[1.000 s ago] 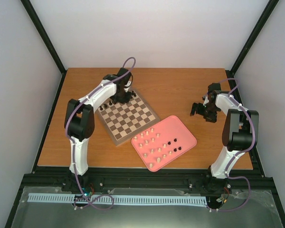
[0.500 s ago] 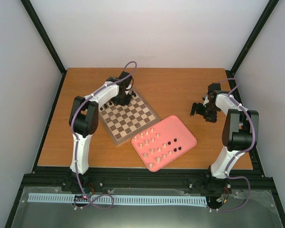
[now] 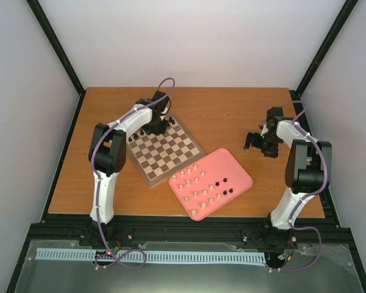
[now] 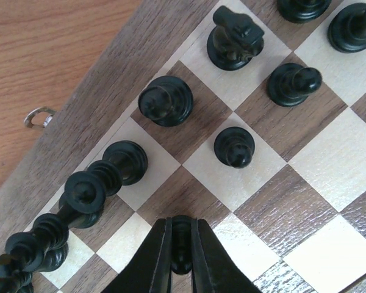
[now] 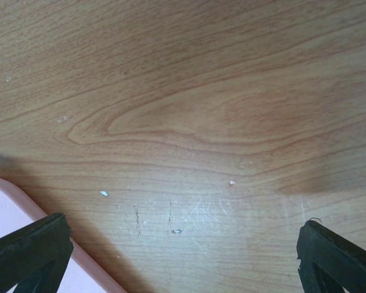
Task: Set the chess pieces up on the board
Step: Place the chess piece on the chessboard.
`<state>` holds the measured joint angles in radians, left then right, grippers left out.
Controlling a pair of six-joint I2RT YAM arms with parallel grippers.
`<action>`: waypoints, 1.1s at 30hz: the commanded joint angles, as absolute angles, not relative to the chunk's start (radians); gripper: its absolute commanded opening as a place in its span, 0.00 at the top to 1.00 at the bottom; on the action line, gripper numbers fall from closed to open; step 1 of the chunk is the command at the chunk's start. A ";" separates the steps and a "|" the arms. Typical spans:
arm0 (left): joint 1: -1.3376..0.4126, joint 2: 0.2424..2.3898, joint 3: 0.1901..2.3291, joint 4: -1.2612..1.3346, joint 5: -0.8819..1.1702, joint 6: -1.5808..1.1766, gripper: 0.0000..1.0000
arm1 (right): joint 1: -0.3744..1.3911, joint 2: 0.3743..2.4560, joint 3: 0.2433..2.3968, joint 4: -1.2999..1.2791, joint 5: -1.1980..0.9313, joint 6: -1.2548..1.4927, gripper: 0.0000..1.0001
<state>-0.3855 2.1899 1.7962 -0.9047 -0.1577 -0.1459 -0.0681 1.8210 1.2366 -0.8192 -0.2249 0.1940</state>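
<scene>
The board [image 3: 171, 151] lies at an angle left of the table's middle. Several black chess pieces [image 4: 165, 101] stand on its squares [image 4: 329, 159] along the far-left edge, some of them in a row [image 4: 104, 177]. My left gripper [image 3: 154, 127] hangs over that far corner, and in the left wrist view this gripper [image 4: 182, 247] is shut on a small black piece [image 4: 182, 227] just above a dark square. My right gripper [image 3: 256, 141] is open over bare wood, and the right wrist view shows nothing in its gap [image 5: 183, 250].
A pink tray [image 3: 230, 161] sits right of the board, near the front, holding several cream pieces [image 3: 192, 183] and a few dark ones [image 3: 222, 182]. Its corner [image 5: 6, 210] shows beside my right gripper's left finger. A small metal clasp [image 4: 39, 116] sticks out from the board's edge.
The left arm's elbow has shifted a little right and away, while its gripper has stayed over the board's far-left corner, still shut. The right arm has not moved.
</scene>
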 commanded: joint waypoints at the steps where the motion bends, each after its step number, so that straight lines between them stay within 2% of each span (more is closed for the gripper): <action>1: -0.371 2.211 1.840 -0.881 -0.171 -0.158 0.90 | -0.061 1.833 1.243 -0.820 -0.226 0.182 0.00; 15: -0.370 2.217 1.844 -0.878 -0.164 -0.156 0.79 | -0.061 1.835 1.244 -0.821 -0.228 0.180 0.00; 25: -0.370 2.197 1.856 -0.891 -0.159 -0.156 0.78 | -0.061 1.835 1.244 -0.822 -0.229 0.179 0.00; 33: -0.377 2.049 1.805 -0.909 -0.077 -0.158 0.56 | -0.060 1.836 1.244 -0.819 -0.237 0.179 0.00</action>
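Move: The left hand holds a black pawn right over its dark square in the second row, the square's surface about 2 cm beneath the finger pads. From that hand a tall back-row piece stands some 2 cm ahead and 1 cm left, the next pawn about 1 cm ahead and 2 cm right, and the black bishop roughly 4 cm ahead and 1 cm right. From the idle right hand, the square lies some 43 cm left, 10 cm ahead and about 3 cm lower. The left hand stays almost in place over the dark square, fingers pointing down, and slowly parts its fingers to let go of the pawn, creeping only about half a centimetre forward and a little down meanwhile. Only at the very end do the fingers spread faster, to over a third of their range and clear of the pawn on both sides, as the hand starts straight up, a good 1 cm off its lowest point, with hardly any tilt. ##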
